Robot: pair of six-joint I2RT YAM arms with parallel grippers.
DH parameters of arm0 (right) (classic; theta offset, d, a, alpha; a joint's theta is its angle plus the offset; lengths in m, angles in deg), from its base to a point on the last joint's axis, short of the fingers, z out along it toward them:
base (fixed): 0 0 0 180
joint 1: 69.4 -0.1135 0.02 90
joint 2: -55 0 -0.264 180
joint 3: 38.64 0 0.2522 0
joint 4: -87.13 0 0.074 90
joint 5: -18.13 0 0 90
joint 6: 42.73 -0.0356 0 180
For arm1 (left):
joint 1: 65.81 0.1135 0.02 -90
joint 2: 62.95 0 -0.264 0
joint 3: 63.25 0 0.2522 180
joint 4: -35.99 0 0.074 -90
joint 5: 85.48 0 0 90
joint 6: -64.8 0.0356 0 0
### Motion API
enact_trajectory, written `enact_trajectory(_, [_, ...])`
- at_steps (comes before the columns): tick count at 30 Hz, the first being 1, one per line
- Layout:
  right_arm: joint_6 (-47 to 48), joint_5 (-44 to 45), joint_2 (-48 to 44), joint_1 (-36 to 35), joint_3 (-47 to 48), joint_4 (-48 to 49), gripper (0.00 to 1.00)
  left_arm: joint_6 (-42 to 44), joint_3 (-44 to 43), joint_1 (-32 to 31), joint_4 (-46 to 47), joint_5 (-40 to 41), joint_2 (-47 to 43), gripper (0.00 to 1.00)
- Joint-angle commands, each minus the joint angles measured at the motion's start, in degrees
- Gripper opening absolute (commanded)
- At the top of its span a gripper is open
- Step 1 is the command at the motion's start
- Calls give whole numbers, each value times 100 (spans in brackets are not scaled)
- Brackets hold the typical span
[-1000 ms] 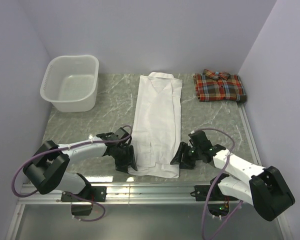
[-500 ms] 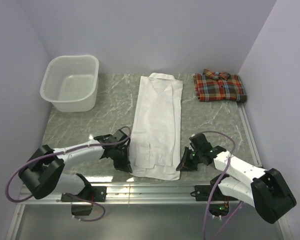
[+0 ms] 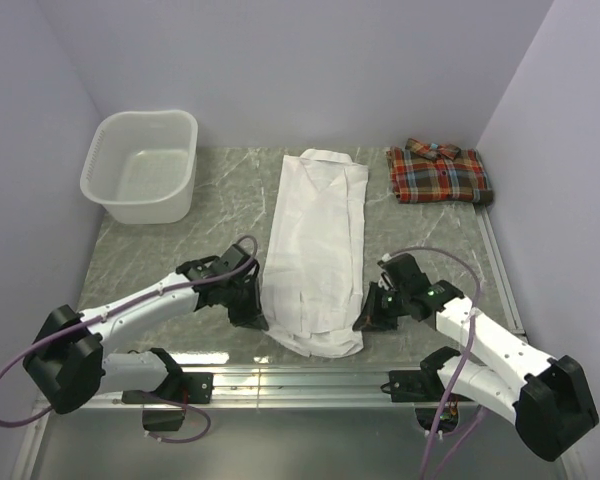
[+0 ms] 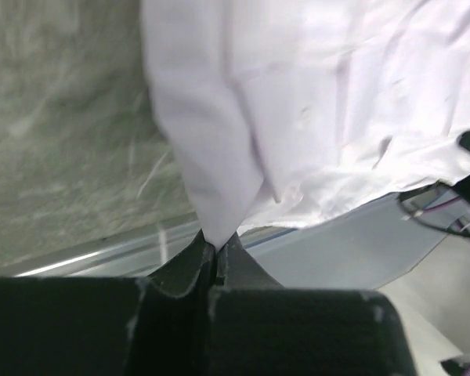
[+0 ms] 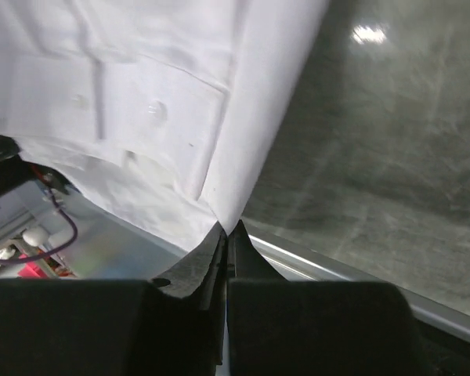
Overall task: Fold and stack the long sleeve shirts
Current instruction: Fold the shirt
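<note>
The white shirt (image 3: 315, 240) lies lengthwise down the middle of the table, collar at the far end, sleeves folded in. My left gripper (image 3: 257, 320) is shut on its near left hem corner, and the cloth (image 4: 219, 141) rises out of the pinched jaws. My right gripper (image 3: 364, 320) is shut on the near right hem corner, with a sleeve cuff (image 5: 153, 110) showing just above it. The near hem hangs lifted off the table. The red-orange plaid shirt (image 3: 439, 172) sits folded at the far right corner.
A white plastic laundry basket (image 3: 142, 165) stands at the far left. A metal rail (image 3: 300, 375) runs along the table's near edge, just behind both grippers. Walls close in the table on three sides.
Both grippers have shut on the white shirt's near hem corners and lifted them, moving slightly away from the table edge. The hem now bunches between them.
</note>
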Motion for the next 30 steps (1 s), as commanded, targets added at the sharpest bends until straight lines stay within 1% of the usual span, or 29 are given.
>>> enact_trajectory(1, [220,153,192,34,627,-112,0,33,-687,112,80,304,261,0])
enact_trajectory(3, [212,127,367,86,865,46,0,112,-1046,226,168,392,524,1])
enact_trajectory(5, [282,144,490,165,1101,152,0,270,-1336,472,342,568,805,1])
enact_trajectory(8, [510,127,868,446,1452,336,0,437,-1784,938,475,638,1226,1])
enact_trajectory(9, [580,75,1130,525,1550,398,0,446,-1917,1139,510,682,1333,1])
enact_trajectory(10, [720,-4,1263,752,1725,442,0,516,-2049,1228,554,726,1447,0])
enact_trajectory(12, [844,-101,1659,964,1928,573,0,552,-2479,1430,598,779,1790,1])
enact_trajectory(14, [1002,-198,1957,1220,2332,591,0,648,-2796,1527,616,814,2201,0])
enact_trajectory(16, [1090,-234,2388,1325,2752,609,0,762,-3253,1650,642,832,2466,1])
enact_trajectory(17, [1108,-268,2651,1422,2886,618,0,798,-3541,1685,660,815,2746,1])
enact_trajectory(22, [1205,-313,3443,1607,3746,706,0,1078,-4439,1923,739,788,3635,1])
enact_trajectory(26, [1231,-278,4242,1704,4161,793,0,1377,-5396,1976,766,849,4539,1])
enact_trajectory(29, [1231,-313,4708,1721,4380,908,0,1615,-5767,1976,757,1025,4971,2])
enact_trajectory(30, [1231,-295,4797,1721,4433,925,0,1659,-5777,1976,896,1034,5034,3])
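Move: Both hands already hold the near-end corners of the narrow white shirt, some 5 cm over the table. From the left hand, the collar they are heading for lies about 48 cm ahead and 17 cm right; the white basket stands about 40 cm ahead and 34 cm left. From the right hand, the collar is some 48 cm ahead and 9 cm left; the folded plaid shirt is roughly 43 cm ahead and 23 cm right. Keeping their pinch on the two near-end corners, both hands sweep the cloth forward over the shirt towards its collar, the left about 33 cm, the right only some 24. They rise around 5 cm on the way and dip a little at the end. The left wrist swings its fingertips forward about 20 degrees and turns somewhat counter-clockwise; the right tips forward less and turns slightly clockwise. ##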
